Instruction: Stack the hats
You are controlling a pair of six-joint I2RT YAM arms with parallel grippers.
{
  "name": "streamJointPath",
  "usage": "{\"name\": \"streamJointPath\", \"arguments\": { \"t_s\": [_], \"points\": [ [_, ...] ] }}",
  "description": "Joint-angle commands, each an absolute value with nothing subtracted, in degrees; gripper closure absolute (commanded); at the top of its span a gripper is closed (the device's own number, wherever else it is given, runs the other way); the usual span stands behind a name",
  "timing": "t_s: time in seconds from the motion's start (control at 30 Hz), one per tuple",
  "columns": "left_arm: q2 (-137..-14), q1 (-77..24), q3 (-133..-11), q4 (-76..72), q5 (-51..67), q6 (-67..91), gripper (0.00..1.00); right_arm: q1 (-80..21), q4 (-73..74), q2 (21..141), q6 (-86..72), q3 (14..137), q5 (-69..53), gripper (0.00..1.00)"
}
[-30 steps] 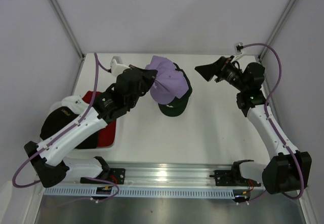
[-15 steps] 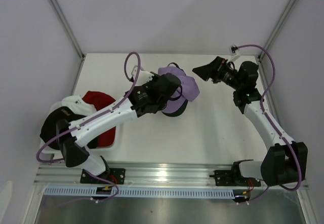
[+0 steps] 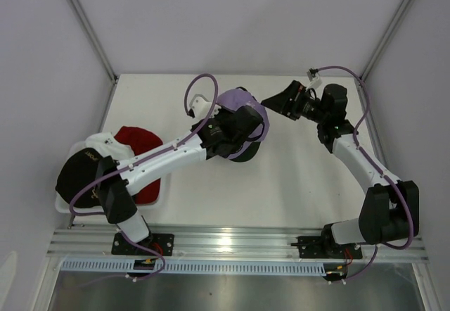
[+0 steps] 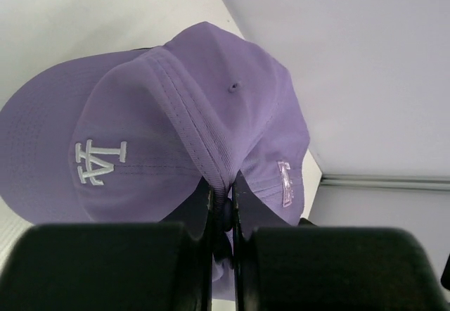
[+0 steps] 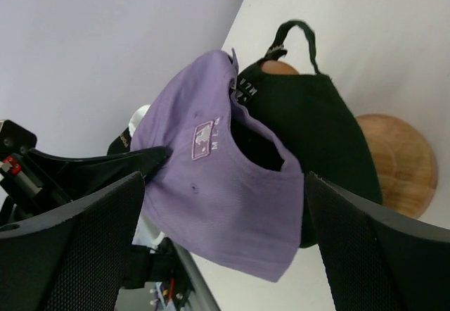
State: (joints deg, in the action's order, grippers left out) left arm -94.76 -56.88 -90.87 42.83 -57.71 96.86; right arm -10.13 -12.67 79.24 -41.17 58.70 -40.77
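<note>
A lavender hat (image 4: 176, 114) with a white LA logo hangs from my left gripper (image 4: 221, 193), which is shut on a fold of its crown. In the top view that lavender hat (image 3: 242, 102) sits over a dark hat (image 3: 242, 155) on the table, with the left gripper (image 3: 245, 119) just above. From the right wrist, the lavender hat (image 5: 218, 184) overlaps the dark hat (image 5: 323, 121), which rests on a wooden stand (image 5: 397, 163). My right gripper (image 3: 275, 103) is open, just to the right of the lavender hat, and holds nothing. Its fingers (image 5: 70, 255) frame both hats.
A white basket (image 3: 160, 197) at the left table edge holds a red hat (image 3: 137, 138) and a black hat (image 3: 74, 177). The left arm stretches diagonally across the table's left half. Walls close in at the back and both sides.
My left arm has swung the lavender hat to the right and lowered it over the dark hat. The right gripper has moved left, closer to the hats, and has stayed open.
</note>
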Motion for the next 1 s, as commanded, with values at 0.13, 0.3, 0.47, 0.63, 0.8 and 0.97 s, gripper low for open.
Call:
{"name": "streamJointPath", "arguments": {
  "t_s": [0.13, 0.3, 0.47, 0.63, 0.8, 0.97],
  "points": [
    [-94.7, -56.7, -93.1, 43.3, -60.6, 99.3, 0.97, -13.8, -12.6, 78.4, -45.4, 56.9, -41.2, 0.02],
    [-95.7, -56.3, -93.1, 42.1, -58.6, 99.3, 0.97, -14.2, -12.0, 77.0, -44.5, 53.1, -37.0, 0.02],
    [-96.2, -56.2, -92.8, 42.6, -57.7, 99.6, 0.96, -14.3, -13.6, 77.5, -42.4, 52.8, -35.7, 0.08],
    [-95.9, -56.0, -92.6, 43.0, -57.5, 99.1, 0.96, -14.5, -20.9, 79.6, -44.9, 52.8, -40.0, 0.42],
    [-95.2, -56.0, -92.5, 41.8, -57.0, 96.1, 0.94, -14.9, -20.4, 80.2, -43.2, 55.5, -39.5, 0.87],
    [-94.4, -55.8, -92.8, 38.4, -56.2, 91.8, 0.93, -14.9, -13.0, 79.3, -39.1, 59.8, -34.1, 0.98]
  ]
}}
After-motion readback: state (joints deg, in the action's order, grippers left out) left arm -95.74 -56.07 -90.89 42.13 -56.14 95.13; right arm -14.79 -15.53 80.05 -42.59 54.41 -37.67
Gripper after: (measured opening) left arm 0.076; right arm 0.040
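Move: The left hand still pinches the purple hat, with the green hat on its stand some 6 cm below and about 3 cm to the right, roughly level fore and aft. From the open right hand, the purple hat's middle lies about 8 cm left, 3 cm back and 3 cm lower, its free rim much nearer; the green hat sits beneath, about 8 cm left, 4 cm back and 8 cm down. Right hand dips about 5 cm and eases left to the purple hat's rim, shuts, then rises 2 cm. ##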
